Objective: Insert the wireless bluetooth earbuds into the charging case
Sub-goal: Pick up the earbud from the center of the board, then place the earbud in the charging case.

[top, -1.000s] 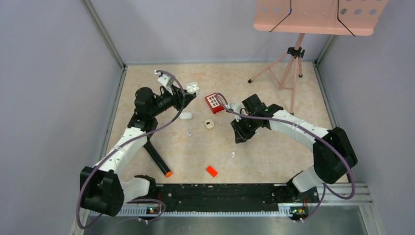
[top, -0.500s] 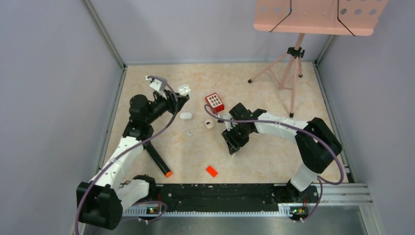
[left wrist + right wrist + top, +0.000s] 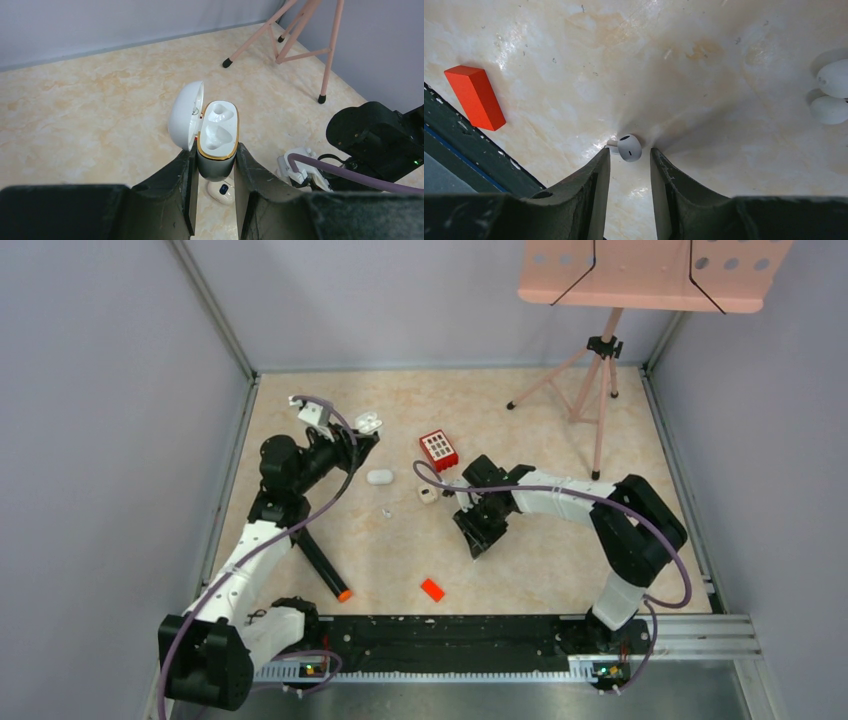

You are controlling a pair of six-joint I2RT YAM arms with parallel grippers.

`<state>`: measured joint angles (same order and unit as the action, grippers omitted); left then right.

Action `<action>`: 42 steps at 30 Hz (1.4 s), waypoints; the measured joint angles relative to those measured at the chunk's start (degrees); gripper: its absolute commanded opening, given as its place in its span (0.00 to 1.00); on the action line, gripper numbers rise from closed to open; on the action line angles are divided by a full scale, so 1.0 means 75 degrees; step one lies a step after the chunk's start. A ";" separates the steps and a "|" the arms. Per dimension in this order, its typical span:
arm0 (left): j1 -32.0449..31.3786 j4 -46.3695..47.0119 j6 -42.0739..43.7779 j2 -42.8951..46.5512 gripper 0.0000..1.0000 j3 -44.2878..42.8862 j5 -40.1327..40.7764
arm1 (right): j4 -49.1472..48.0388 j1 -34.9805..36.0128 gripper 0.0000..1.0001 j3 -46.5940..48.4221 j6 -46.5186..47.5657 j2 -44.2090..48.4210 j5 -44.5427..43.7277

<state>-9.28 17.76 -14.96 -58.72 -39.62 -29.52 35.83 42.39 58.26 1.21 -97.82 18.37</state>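
Note:
My left gripper (image 3: 216, 150) is shut on the dark lower body of the charging case (image 3: 218, 127) and holds it upright above the floor. The case's white lid is swung open and both gold-rimmed wells are empty. From above, the case (image 3: 368, 423) shows at the back left. One white earbud (image 3: 629, 148) lies on the floor right at the tips of my right gripper (image 3: 629, 152). Its jaws stand open on either side of the earbud, with a small gap each way. From above, the right gripper (image 3: 478, 543) hides that earbud. Another tiny white earbud (image 3: 386, 511) lies left of it.
A red block with white squares (image 3: 438, 450), a white oval piece (image 3: 380, 477) and a cream piece (image 3: 427, 494) lie mid-floor. An orange-red chip (image 3: 432, 589) and a black marker (image 3: 322, 565) sit near the front rail. A pink tripod stand (image 3: 590, 370) is at the back right.
My right gripper has moved left and toward the front, coming down over the earbud on the floor. My left arm has drawn the open case a little to the left.

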 measured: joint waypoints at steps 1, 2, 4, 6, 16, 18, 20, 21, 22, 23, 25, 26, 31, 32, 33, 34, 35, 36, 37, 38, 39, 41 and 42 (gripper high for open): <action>0.0020 0.0020 -0.0003 0.0000 0.00 0.0000 0.0000 | 0.0012 0.0015 0.34 0.0012 -0.0023 -0.0023 -0.0023; 0.0032 0.0029 -0.0006 0.0000 0.00 0.0000 0.0000 | 0.0032 0.0035 0.33 0.0035 -0.0026 -0.0032 -0.0055; 0.0050 0.0035 -0.0009 0.0000 0.00 0.0000 0.0000 | 0.0006 0.0102 0.28 0.0055 -0.0029 -0.0050 -0.0102; 0.0067 0.0044 -0.0009 -0.0006 0.00 0.0000 0.0000 | 0.0012 0.0160 0.21 0.0064 -0.0029 -0.0073 -0.0146; 0.0082 0.0321 0.0015 -0.0338 0.00 0.0000 -0.0289 | 0.0087 0.0242 0.00 0.0321 0.0195 -0.0122 -0.0784; 0.0082 0.0475 0.0017 -0.0554 0.00 0.0000 -0.0606 | 0.0149 0.0227 0.00 0.0551 0.0533 -0.0038 -0.1274; 0.0082 0.0726 0.0003 -0.0836 0.00 0.0000 -0.0970 | 0.0149 0.0195 0.00 0.0868 0.0956 0.0172 -0.1725; 0.0073 0.0851 -0.0017 -0.0985 0.00 0.0000 -0.1137 | 0.0090 0.0166 0.00 0.1116 0.1259 0.0379 -0.1982; 0.0052 0.0988 -0.0044 -0.1157 0.00 -0.0003 -0.1291 | -0.0026 0.0143 0.00 0.1338 0.1524 0.0603 -0.2183; 0.0017 0.1105 -0.0076 -0.1320 0.00 -0.0017 -0.1416 | -0.0210 0.0117 0.00 0.1577 0.1821 0.0866 -0.2378; -0.0070 0.1276 -0.0175 -0.1652 0.00 -0.0119 -0.1670 | -0.0828 0.0064 0.00 0.1926 0.2448 0.1469 -0.2643; -0.0134 0.1355 -0.0219 -0.1813 0.00 -0.0210 -0.1798 | -0.1172 0.0058 0.00 0.2028 0.2745 0.1795 -0.2710; -0.0600 0.1958 -0.0396 -0.2410 0.00 -0.0935 -0.2492 | -0.2838 0.0079 0.00 0.2285 0.4106 0.3115 -0.2672; -0.0688 0.2087 -0.0393 -0.2454 0.00 -0.1055 -0.2623 | -0.3057 0.0090 0.00 0.2355 0.4304 0.3206 -0.2652; -0.0778 0.2192 -0.0391 -0.2477 0.00 -0.1172 -0.2766 | -0.3249 0.0114 0.00 0.2436 0.4505 0.3252 -0.2623; -0.0863 0.2320 -0.0382 -0.2492 0.00 -0.1274 -0.2908 | -0.3346 0.0143 0.00 0.2530 0.4683 0.3261 -0.2588; -0.0944 0.2451 -0.0367 -0.2492 0.00 -0.1349 -0.3048 | -0.3413 0.0198 0.00 0.2620 0.4911 0.3244 -0.2538; -0.1000 0.2550 -0.0344 -0.2492 0.00 -0.1387 -0.3165 | -0.3450 0.0254 0.00 0.2675 0.5074 0.3220 -0.2486; -0.1049 0.2640 -0.0312 -0.2492 0.00 -0.1408 -0.3255 | -0.3450 0.0326 0.00 0.2707 0.5228 0.3200 -0.2433; -0.1087 0.2699 -0.0277 -0.2492 0.00 -0.1416 -0.3325 | -0.3448 0.0388 0.00 0.2719 0.5348 0.3177 -0.2375; -0.1125 0.2751 -0.0227 -0.2492 0.00 -0.1416 -0.3383 | -0.3407 0.0440 0.00 0.2739 0.5461 0.3142 -0.2305; -0.1166 0.2836 -0.0175 -0.2492 0.00 -0.1416 -0.3468 | -0.3348 0.0507 0.00 0.2751 0.5598 0.3086 -0.2180; -0.1180 0.2876 -0.0149 -0.2492 0.00 -0.1416 -0.3503 | -0.3299 0.0536 0.00 0.2751 0.5648 0.3063 -0.2130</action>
<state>-18.13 39.33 -16.08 -77.41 -50.24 -55.79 11.09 46.41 78.89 43.57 -74.85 2.39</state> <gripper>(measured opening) 0.324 0.047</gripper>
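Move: The earbud sits practically at the right hand's point, between its still-open fingertips on the table. From that hand, two loose earbuds lie about 9 cm ahead and 1 cm right, a cream case 12 cm ahead and 9 cm left, a red block 6 cm back and 8 cm left; the open charging case, in the left fingers, is some 16 cm ahead, 17 cm left and 27 cm up. From the left hand, the earbud is about 15 cm back, 18 cm right, 25 cm below. Shut the right fingers on the earbud, then lift it fast, about 36 cm up and 13 cm forward, easing left towards the open charging case, while tipping the wrist up some 80 degrees until the fingers point level. Keep the left grip on that case and carry it right about 11 cm, dipping then rising slightly, turning clockwise about 35 degrees. ##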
